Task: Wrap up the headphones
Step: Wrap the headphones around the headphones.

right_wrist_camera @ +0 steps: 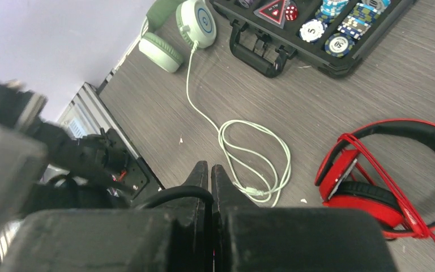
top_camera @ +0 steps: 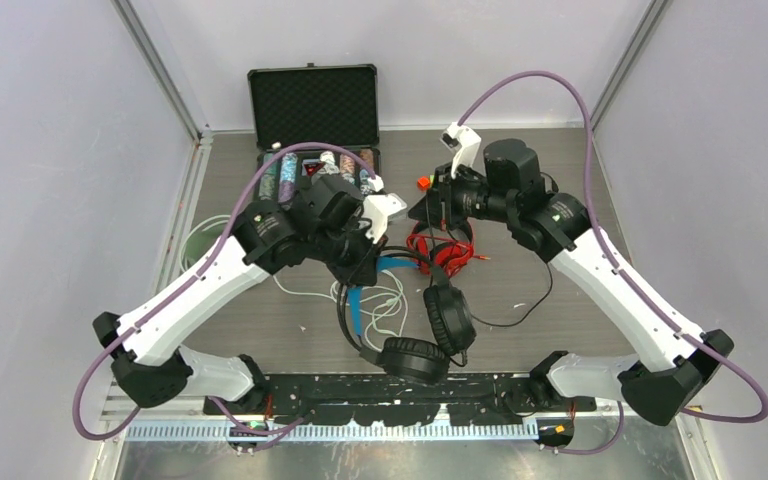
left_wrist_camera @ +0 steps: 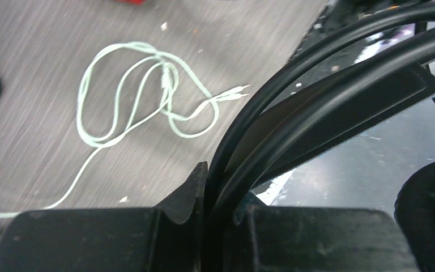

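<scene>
The black headphones [top_camera: 430, 340] with a blue inner band hang above the table's front. My left gripper [top_camera: 358, 268] is shut on their black headband [left_wrist_camera: 317, 96]; the jaws [left_wrist_camera: 224, 187] pinch it tight. One ear cup [left_wrist_camera: 430, 201] shows at the right of the left wrist view. My right gripper [top_camera: 430, 205] is shut on a thin black cable [right_wrist_camera: 175, 192], which loops out left of the closed fingertips [right_wrist_camera: 210, 170]. The red headphones [right_wrist_camera: 385, 170] [top_camera: 442, 248] lie on the table with their cable wound around them, below the right gripper. The mint-green headphones [right_wrist_camera: 190, 20] rest at the far left, their pale cable [right_wrist_camera: 255, 153] loose.
An open black case [top_camera: 312, 110] with poker chips [right_wrist_camera: 331, 22] stands at the back left. The mint cable [left_wrist_camera: 141, 90] lies in loops on the grey tabletop. A slack length of black cable [top_camera: 520, 315] trails right of the ear cups. Metal rail [top_camera: 360, 430] runs along the near edge.
</scene>
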`<action>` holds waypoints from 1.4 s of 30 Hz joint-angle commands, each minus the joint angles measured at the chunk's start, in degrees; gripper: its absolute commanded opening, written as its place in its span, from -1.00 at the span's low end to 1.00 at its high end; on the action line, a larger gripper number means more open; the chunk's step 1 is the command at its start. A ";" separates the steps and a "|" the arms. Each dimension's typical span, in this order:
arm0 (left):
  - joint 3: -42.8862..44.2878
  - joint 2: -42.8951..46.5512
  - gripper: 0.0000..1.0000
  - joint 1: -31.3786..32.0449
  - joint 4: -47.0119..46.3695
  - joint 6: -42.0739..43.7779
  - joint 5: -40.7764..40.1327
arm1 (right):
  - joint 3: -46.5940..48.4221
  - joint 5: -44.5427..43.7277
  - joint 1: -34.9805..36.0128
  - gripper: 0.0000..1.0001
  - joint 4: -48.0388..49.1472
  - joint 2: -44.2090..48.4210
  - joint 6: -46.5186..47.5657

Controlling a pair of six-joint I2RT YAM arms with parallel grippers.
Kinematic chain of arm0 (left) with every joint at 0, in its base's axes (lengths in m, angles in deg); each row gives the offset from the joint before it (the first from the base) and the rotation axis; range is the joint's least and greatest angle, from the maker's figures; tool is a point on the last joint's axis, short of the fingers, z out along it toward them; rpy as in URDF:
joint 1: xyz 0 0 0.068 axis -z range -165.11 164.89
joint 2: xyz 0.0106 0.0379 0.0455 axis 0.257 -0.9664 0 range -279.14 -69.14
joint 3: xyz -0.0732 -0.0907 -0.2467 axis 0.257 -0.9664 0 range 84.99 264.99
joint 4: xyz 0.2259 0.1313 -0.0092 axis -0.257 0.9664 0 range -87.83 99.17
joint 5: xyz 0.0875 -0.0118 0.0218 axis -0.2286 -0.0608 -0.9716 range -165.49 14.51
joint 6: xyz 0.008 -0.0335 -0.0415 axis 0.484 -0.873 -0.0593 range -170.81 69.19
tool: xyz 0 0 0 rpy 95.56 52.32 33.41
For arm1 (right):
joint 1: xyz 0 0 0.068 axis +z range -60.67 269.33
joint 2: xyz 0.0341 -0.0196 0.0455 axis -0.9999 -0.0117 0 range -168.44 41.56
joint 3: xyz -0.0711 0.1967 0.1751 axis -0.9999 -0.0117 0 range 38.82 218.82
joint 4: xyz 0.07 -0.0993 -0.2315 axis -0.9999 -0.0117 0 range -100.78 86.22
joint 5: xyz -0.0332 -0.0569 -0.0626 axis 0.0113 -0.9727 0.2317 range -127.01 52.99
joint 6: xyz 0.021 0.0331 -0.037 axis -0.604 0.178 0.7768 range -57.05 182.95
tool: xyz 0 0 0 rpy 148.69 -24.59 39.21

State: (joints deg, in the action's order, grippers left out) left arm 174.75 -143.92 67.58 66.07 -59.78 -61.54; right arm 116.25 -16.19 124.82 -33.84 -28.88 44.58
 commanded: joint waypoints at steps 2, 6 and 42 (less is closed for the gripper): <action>4.11 -3.35 -1.00 0.44 9.02 -0.11 -12.13 | 7.51 -1.21 -0.24 -0.99 -11.89 -0.58 3.47; 6.20 -6.87 -1.00 0.49 12.30 -2.67 -21.34 | 9.70 -0.05 -0.25 -0.99 -15.31 -1.61 2.36; 13.64 -14.07 -1.00 -15.64 0.20 -17.33 -41.30 | -3.13 9.12 10.29 -0.93 21.33 -3.50 -34.29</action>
State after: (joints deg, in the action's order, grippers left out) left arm 185.24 -160.38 54.51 74.02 -73.16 -98.28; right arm 111.25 -7.97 132.49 -20.27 -31.67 11.56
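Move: I already hold the black headphones by the headband in my left hand; the black cable in my right fingers is roughly 12 cm ahead of my left hand, 10 cm right and 4 cm higher. The green cable coil lies 27 cm below my left hand, 1 cm ahead and 4 cm right; the case handle is 18 cm ahead, 12 cm left and 26 cm below. From my right hand, the black headphones' middle is some 17 cm back, 2 cm left and 5 cm lower; the red headphones are about 2 cm ahead, 6 cm right and 28 cm down. My left hand keeps its pinch on the headband and swings the headphones forward and left towards the case handle, about 15 cm out, dipping at first, while turning some 45 degrees counter-clockwise. My right hand keeps the cable pinched, eases back and slightly right, then sweeps left across the headphones as they come up to it, rolling about 30 degrees. ##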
